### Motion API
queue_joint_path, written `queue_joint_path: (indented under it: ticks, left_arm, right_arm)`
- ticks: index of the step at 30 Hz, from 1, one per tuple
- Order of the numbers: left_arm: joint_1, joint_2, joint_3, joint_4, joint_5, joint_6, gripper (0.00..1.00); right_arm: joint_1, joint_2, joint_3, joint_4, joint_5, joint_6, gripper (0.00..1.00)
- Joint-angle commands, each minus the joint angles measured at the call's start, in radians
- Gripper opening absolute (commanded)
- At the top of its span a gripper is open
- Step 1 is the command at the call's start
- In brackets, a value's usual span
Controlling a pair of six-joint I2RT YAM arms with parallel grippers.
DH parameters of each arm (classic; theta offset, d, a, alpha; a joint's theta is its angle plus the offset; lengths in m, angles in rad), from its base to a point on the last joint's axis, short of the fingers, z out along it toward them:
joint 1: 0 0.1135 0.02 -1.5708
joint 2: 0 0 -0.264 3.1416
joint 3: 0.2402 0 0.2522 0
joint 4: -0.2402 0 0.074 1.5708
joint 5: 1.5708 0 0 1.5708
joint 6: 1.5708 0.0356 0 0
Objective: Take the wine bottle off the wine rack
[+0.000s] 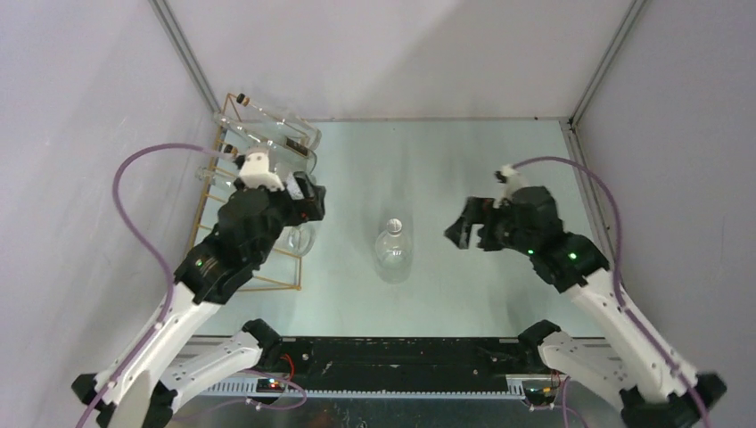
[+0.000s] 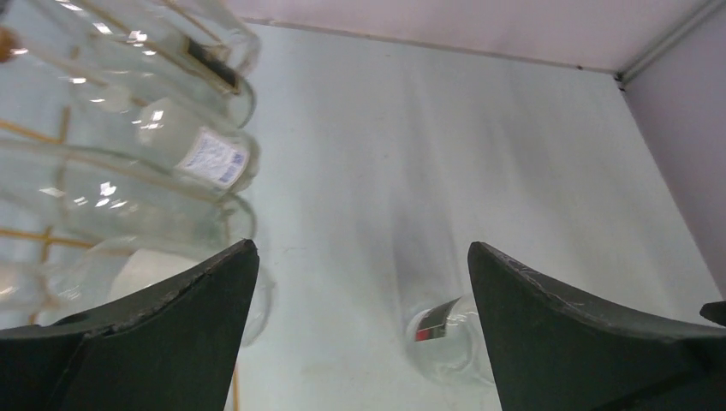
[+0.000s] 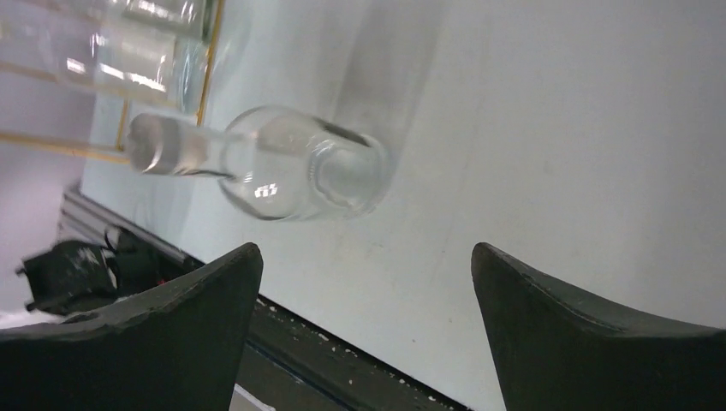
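Observation:
One clear wine bottle [image 1: 393, 250] stands upright on the table's middle, apart from both grippers. Further clear bottles [image 1: 278, 135] lie on the gold wire wine rack [image 1: 276, 288] at the left. My left gripper [image 1: 310, 201] hangs open beside the rack's right side with nothing between its fingers. In the left wrist view the gripper [image 2: 361, 257] frames bare table, with the racked bottles [image 2: 175, 145] to its upper left and the standing bottle [image 2: 445, 338] by its right finger. My right gripper [image 1: 465, 228] is open right of the standing bottle. In its wrist view the gripper [image 3: 364, 257] sits below the bottle [image 3: 291, 167].
Grey walls with metal corner posts [image 1: 183, 49] close in the table at the back and sides. A black rail [image 1: 401, 352] runs along the near edge between the arm bases. Purple cables [image 1: 134, 178] loop off both arms.

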Motion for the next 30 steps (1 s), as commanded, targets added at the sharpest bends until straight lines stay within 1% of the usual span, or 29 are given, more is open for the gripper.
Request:
queue_joint_path:
  ticks: [1,2,4,5,6,8,11,15,21,30]
  left_arm:
    - [0.008,-0.111,-0.007,-0.117,-0.128,-0.008,1.0]
    - [0.009,-0.128,-0.014,-0.14,-0.136,-0.01,1.0]
    - [0.009,-0.186,-0.034,-0.158,-0.144,-0.023,1.0]
    - [0.008,-0.228,-0.043,-0.161,-0.146,-0.034,1.0]
    - [0.008,-0.249,-0.064,-0.163,-0.149,-0.039,1.0]
    - [0.008,-0.307,-0.097,-0.163,-0.162,-0.054,1.0]
    - [0.008,-0.357,-0.116,-0.181,-0.183,-0.065,1.0]
    - [0.008,-0.351,-0.104,-0.232,-0.182,-0.056,1.0]
    - [0.008,-0.35,-0.107,-0.259,-0.189,-0.039,1.0]
    - [0.008,-0.377,-0.148,-0.239,-0.174,-0.049,1.0]
  right_arm:
    - [0.256,0.114,0.143,0.114,0.242,-0.039,0.96]
    - [0.318,0.15,0.16,0.128,0.259,-0.05,0.96]
    - [0.401,0.2,0.209,0.148,0.321,-0.094,0.96]
    - [0.423,0.229,0.236,0.153,0.362,-0.123,0.97]
    - [0.455,0.242,0.246,0.162,0.378,-0.135,0.97]
    - [0.481,0.28,0.278,0.172,0.4,-0.162,0.98]
    - [0.496,0.339,0.298,0.19,0.378,-0.171,0.98]
    - [0.517,0.412,0.334,0.204,0.366,-0.185,0.98]
    - [0.546,0.5,0.396,0.18,0.428,-0.184,0.97]
    - [0.565,0.567,0.398,0.178,0.465,-0.162,0.92]
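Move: The standing bottle is about 17 cm to my right hand's left and 3 cm ahead, its middle some 11 cm below; from my left hand it is 18 cm to the right, 2 cm back and 20 cm below. The nearest bottle still on the rack lies about 30 cm left of the standing one and 6 cm farther out; the rack's near corner is some 25 cm left of the standing bottle and 5 cm nearer me. I sweep my right hand left about 16 cm to the standing bottle's neck, arching up some 4 cm and settling back down while easing 3 cm forward. It rolls roughly 25 degrees, left side dipping, fingers kept open near the cap. Meanwhile my open left hand clears away from the bottle, back and left, sinking slightly. ##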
